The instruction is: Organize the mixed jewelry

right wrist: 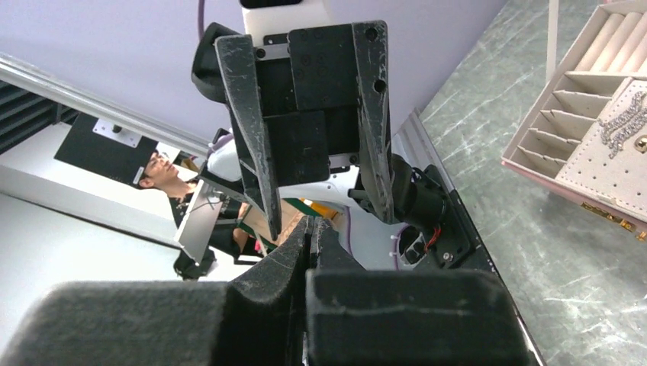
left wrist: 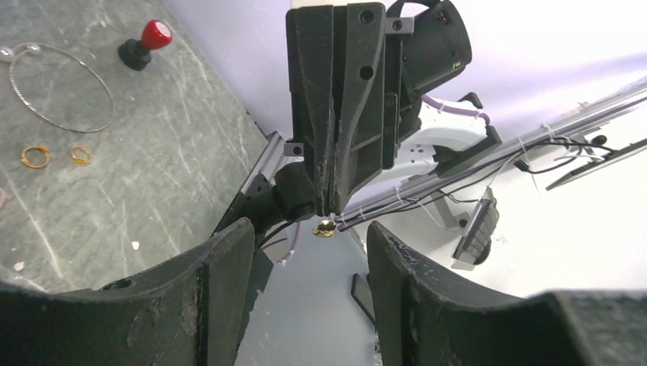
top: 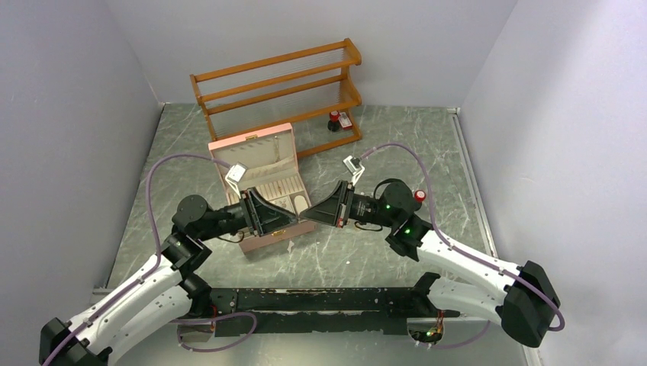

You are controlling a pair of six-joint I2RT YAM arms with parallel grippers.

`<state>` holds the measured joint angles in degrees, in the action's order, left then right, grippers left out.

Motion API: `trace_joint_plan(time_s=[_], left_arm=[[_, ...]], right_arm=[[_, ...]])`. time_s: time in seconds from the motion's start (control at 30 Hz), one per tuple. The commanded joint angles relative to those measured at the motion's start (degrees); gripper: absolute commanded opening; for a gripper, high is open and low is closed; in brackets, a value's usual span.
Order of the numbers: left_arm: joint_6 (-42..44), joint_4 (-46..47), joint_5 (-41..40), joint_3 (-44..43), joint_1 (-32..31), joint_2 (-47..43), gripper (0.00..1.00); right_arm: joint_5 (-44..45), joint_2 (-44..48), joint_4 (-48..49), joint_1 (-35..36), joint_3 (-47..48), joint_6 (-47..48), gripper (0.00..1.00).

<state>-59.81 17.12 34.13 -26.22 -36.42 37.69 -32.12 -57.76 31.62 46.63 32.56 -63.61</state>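
My right gripper (left wrist: pixel 328 213) is shut, with a tiny gold piece of jewelry (left wrist: pixel 326 228) pinched at its fingertips. My left gripper (left wrist: pixel 309 232) faces it tip to tip, open. Its two fingers (left wrist: pixel 229 267) stand on either side of the gold piece with a gap on both sides. In the top view the two grippers meet (top: pixel 309 217) in the air over the front right part of the open pink jewelry box (top: pixel 263 244). More of the mixed jewelry lies on the table: a thin wire hoop (left wrist: pixel 98 78) and two small gold rings (left wrist: pixel 35 156).
The pink box's compartments (right wrist: pixel 564 187) lie below the grippers, and one holds a sparkly silver piece (right wrist: pixel 622 130). A wooden rack (top: pixel 278 84) stands at the back with a red-capped bottle (top: pixel 334 120) at its foot. Another red-capped bottle (left wrist: pixel 145 43) stands near the loose rings.
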Motion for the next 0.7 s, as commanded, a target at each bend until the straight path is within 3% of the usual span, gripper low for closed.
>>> trace_joint_plan(time_s=[0.0, 0.67], left_arm=[[-2.8, 9.3, 3.9, 1.4, 0.0, 0.3, 0.59], [2.3, 5.7, 4.3, -0.6, -2.0, 2.8, 0.34]], right_arm=[[-1.2, -0.6, 1.4, 0.1, 2.4, -0.4, 0.0], [-0.9, -0.9, 0.8, 0.1, 1.4, -0.5, 0.0]])
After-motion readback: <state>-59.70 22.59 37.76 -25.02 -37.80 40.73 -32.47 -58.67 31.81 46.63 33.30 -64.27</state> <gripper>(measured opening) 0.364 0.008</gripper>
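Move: The small gold earring, already held out in the right fingertips, hangs at about the left hand's height, roughly 3 cm to its right and 1 cm back. From the left hand, the jewelry box's tray lies some 15 cm ahead, 7 cm left and 24 cm below; two gold rings lie about 11 cm ahead, 15 cm right and 26 cm down. The right hand has the earring about 1 cm left of its hand point, level both ways. The left hand eases about 1 cm to the right and 1 cm back, rising slightly before it sinks again, with a small clockwise turn of some 5 degrees, so that its fingertips come up on either side of the gold earring for a mid-air handover. Its fingers close from a bit over half open to about a third as they narrow around the earring, not yet shut on it, while the right hand stays in place and keeps its shut pinch, fingers pointing left. ##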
